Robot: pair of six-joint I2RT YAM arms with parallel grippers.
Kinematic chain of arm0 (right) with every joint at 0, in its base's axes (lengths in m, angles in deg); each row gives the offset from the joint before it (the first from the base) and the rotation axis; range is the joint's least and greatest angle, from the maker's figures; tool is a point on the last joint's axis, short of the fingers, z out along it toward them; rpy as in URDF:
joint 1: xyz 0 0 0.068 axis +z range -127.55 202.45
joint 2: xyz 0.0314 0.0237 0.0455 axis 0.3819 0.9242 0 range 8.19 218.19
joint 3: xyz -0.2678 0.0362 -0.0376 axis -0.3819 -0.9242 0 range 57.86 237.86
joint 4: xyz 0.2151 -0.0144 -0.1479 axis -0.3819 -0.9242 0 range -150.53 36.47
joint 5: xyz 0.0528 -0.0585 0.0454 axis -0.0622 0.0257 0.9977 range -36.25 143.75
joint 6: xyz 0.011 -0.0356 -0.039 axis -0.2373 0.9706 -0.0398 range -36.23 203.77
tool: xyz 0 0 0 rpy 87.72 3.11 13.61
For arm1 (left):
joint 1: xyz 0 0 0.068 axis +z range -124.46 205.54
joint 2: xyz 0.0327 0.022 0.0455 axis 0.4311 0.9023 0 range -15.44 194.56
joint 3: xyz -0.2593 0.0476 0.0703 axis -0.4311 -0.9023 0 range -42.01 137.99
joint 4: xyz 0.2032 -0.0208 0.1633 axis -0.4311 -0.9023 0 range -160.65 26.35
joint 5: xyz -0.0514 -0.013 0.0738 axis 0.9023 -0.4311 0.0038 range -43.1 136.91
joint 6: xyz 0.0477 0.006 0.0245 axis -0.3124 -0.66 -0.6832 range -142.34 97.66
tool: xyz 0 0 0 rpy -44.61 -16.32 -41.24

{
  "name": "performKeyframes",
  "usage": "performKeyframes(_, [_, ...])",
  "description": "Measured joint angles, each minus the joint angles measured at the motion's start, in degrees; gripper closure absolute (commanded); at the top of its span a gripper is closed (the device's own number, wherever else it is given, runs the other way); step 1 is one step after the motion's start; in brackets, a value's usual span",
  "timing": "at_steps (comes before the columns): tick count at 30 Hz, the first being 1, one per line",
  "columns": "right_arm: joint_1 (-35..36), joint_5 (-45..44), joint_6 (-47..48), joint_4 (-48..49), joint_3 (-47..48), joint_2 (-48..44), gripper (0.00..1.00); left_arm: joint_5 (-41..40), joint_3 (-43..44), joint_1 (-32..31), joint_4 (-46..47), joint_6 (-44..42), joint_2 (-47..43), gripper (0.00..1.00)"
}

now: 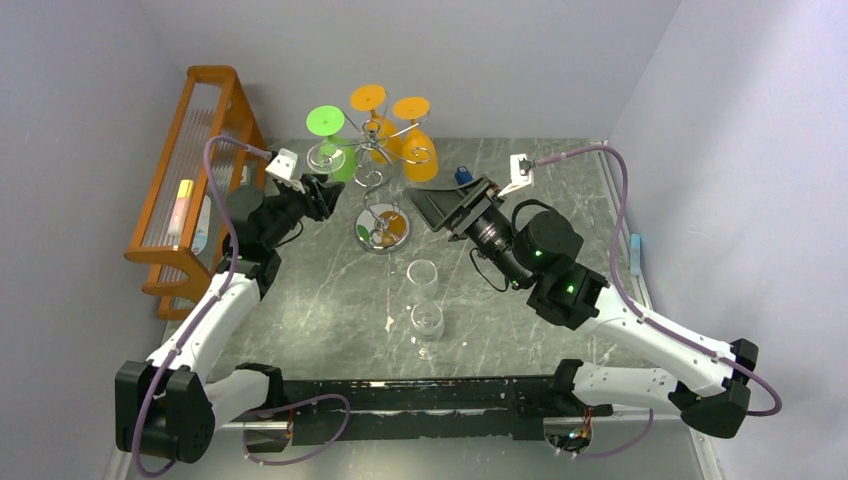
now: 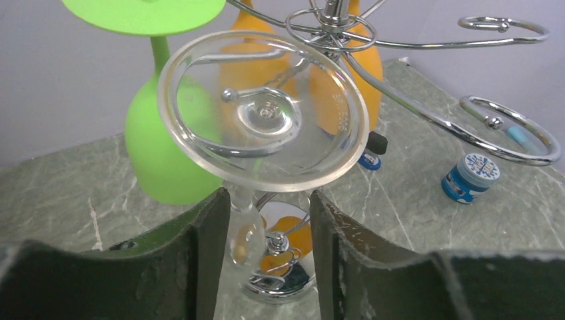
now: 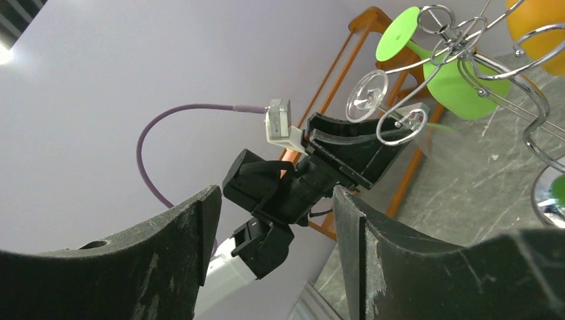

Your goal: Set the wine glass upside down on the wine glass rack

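Observation:
The clear wine glass (image 2: 263, 110) hangs upside down, foot up, in a curled hook of the chrome wine glass rack (image 2: 426, 113). Its stem runs down between the fingers of my left gripper (image 2: 266, 220), close to the left finger with a wide gap to the right one; the jaws stand open. From above, that gripper (image 1: 325, 190) sits just left of the rack (image 1: 378, 175), under the glass (image 1: 325, 157). My right gripper (image 1: 425, 208) hovers right of the rack, open and empty (image 3: 276, 213), facing the left gripper (image 3: 346, 143) and the hung glass (image 3: 366, 95).
A green glass (image 1: 325, 122) and two orange glasses (image 1: 410, 140) hang on the rack. Two clear glasses (image 1: 422, 272) (image 1: 427, 325) stand upright mid-table. An orange wooden shelf (image 1: 190, 180) lines the left wall. A small blue pot (image 2: 471, 177) sits to the right of the rack.

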Motion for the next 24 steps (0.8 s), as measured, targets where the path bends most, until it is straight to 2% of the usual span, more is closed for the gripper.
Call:
performKeyframes(7, [0.0,-0.04,-0.13,-1.33,-0.42,-0.04,0.34,-2.78,-2.12,-0.09,-0.39,3.76,-3.76,0.31])
performKeyframes(17, [-0.02,-1.86,0.57,-5.79,-3.04,-2.45,0.31,-7.41,-5.97,-0.59,-9.01,10.56,-17.42,0.19])
performKeyframes(24, [-0.02,-5.68,4.11,-13.4,-5.66,-5.18,0.3,-9.22,-6.25,-0.7,-17.86,15.82,-26.27,0.19])
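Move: The clear glass just hung upside down on the rack lies about 3 cm ahead of the left hand, 1 cm left and level. The green glass hangs some 11 cm ahead, 1 cm left; the rack's pole is 9 cm ahead, 9 cm right. From the right hand, the farther upright clear glass stands about 6 cm ahead, straight below by 34 cm; the nearer one is 4 cm back, 1 cm right. Back from the rack, and somewhat left and up, the left hand withdraws about 9 cm from the hung clear glass, its already parted fingers spreading wider and its left side rolling down some 15 degrees. The right hand sinks, slowly and then faster, about 8 cm towards the upright clear glasses, drifting 3 cm right and likewise rolling its left side down, fingers still open. ##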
